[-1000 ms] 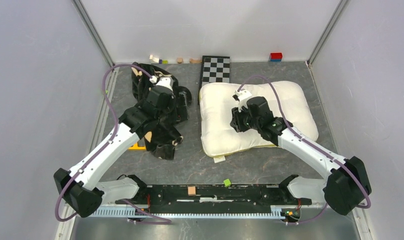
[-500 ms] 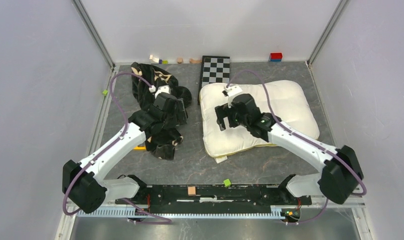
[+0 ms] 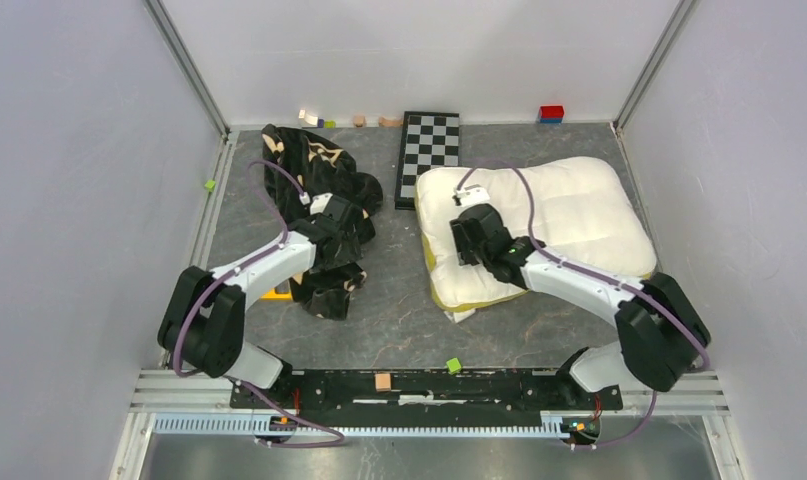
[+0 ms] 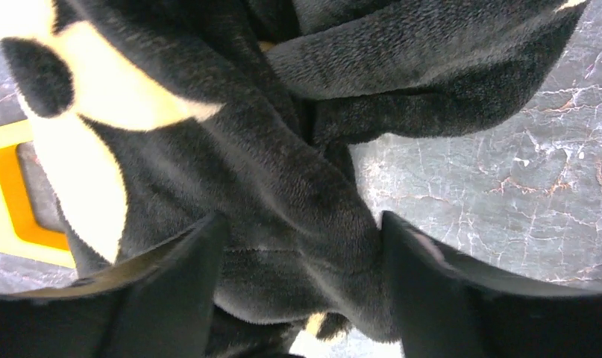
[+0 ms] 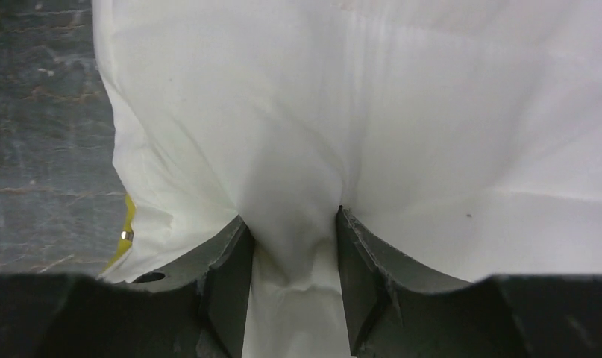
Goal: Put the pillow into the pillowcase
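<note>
The cream-white pillow [image 3: 569, 215] lies at the right of the table, its near-left corner lifted so the yellow side band shows. My right gripper [image 3: 466, 245] presses into its left part. In the right wrist view that gripper [image 5: 292, 239] is shut on a pinched fold of the pillow [image 5: 402, 112]. The black pillowcase [image 3: 309, 165] with tan motifs lies crumpled at the left. My left gripper [image 3: 344, 225] is down in its folds. In the left wrist view the gripper [image 4: 301, 239] stands open, with a bulge of plush pillowcase [image 4: 283, 171] between its fingers.
A checkered board [image 3: 431, 140] lies at the back between pillowcase and pillow. Small blocks [image 3: 344, 120] and a red block [image 3: 551, 112] line the back wall. A yellow-orange piece [image 3: 274, 293] peeks from under the pillowcase. A green cube [image 3: 454, 365] and a tan block [image 3: 383, 381] sit near the front rail.
The right gripper opened, shifted left and closed on a pillow fold; the pillow slid right and its near-left corner lifted. The left arm drew back and its gripper sank into the pillowcase.
</note>
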Tool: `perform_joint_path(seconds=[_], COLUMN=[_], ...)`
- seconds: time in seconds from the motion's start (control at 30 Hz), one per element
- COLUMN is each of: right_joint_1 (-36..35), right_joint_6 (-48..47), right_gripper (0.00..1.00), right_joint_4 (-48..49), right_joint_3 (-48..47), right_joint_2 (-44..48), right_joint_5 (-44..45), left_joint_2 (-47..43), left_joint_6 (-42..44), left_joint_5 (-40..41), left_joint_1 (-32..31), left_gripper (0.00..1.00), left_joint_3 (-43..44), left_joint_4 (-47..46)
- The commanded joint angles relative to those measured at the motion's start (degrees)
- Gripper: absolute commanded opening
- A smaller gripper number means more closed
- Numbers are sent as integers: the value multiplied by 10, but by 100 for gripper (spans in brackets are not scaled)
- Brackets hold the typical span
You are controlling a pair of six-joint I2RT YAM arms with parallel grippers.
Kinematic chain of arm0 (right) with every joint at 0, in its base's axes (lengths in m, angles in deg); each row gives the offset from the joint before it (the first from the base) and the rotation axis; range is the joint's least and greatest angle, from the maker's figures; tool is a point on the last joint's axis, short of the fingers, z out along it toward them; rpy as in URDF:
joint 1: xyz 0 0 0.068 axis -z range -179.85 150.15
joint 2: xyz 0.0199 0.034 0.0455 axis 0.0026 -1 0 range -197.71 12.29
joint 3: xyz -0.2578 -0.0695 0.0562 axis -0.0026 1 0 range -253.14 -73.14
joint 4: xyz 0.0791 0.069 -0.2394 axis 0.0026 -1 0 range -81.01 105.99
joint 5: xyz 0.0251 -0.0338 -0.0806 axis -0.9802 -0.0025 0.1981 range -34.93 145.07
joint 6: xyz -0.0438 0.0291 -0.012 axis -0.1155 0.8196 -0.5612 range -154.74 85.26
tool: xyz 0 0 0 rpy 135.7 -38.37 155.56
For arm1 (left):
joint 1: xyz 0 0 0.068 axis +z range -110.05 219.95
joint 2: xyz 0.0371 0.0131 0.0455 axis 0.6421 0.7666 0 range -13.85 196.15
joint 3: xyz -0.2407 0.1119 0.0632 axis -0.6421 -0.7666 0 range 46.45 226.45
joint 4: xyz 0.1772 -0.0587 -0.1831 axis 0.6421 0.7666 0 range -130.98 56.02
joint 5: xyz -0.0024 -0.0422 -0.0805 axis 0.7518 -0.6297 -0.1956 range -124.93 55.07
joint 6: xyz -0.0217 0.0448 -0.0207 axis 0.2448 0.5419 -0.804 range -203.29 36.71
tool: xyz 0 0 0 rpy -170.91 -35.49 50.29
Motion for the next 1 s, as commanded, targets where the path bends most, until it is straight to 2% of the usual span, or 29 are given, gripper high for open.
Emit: perform_joint_path(seconds=[0.0,0.07,0.1,0.13,0.2,0.23,0.4,0.53,0.67,0.77,0.97], right_joint_1=[33,32,28,20,3,-5,-17,-25,-53,-75,-78], right_joint_6=[17,14,14,13,10,7,-10,-21,-25,-26,17], right_gripper=[47,47,48,52,59,64,88,98,98,98,98], right_joint_4=[-25,-27,-29,-31,-22,-8,95,151,190,208,256], right_joint_3=[47,45,41,36,24,21,18,-3,-35,-53,-26], right_joint_2=[58,78,91,103,135,149,171,137,95,62,11], right_joint_5=[48,22,17,14,5,-12,-128,-186,-247,-249,-257], left_joint_2=[34,43,40,35,16,4,-62,-115,-131,-134,-136], left_joint_6=[-9,2,7,12,24,28,53,65,80,86,90], left_joint_5=[-20,-35,-40,-45,-60,-75,-157,-186,-203,-206,-189], left_joint_1=[0,0,-1,-1,0,-1,-21,-34,-34,-34,-34], left_gripper=[69,42,33,21,6,3,2,2,2,3,2], left_joint_3=[15,29,36,44,62,74,149,210,268,290,338], left_joint_4=[-73,-84,-84,-84,-80,-75,-44,-11,25,37,56])
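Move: From the left hand, the pillowcase fold to grip lies between and just under the open fingers, about 1 cm ahead, 1 cm to the right and 2 cm below; the pillowcase's middle is 7 cm ahead and 4 cm left, the yellow triangle 12 cm left and 4 cm back. From the right hand, on the pillow's left end, the pillowcase's middle lies roughly 24 cm left and 5 cm ahead, the pillow's middle 12 cm right and 2 cm ahead, the chessboard 6 cm left and 15 cm ahead. Sink the left gripper slightly and pinch the pillowcase fold, then haul it up some 28 cm while swinging about 9 cm right, tipping the fingers outward and upward. With the right, nudge the pillow about 3 cm right, open fully to let go, then rise and sweep left some 17 cm to the lifted cloth, turning roughly 30 degrees counter-clockwise, fingers staying open. ##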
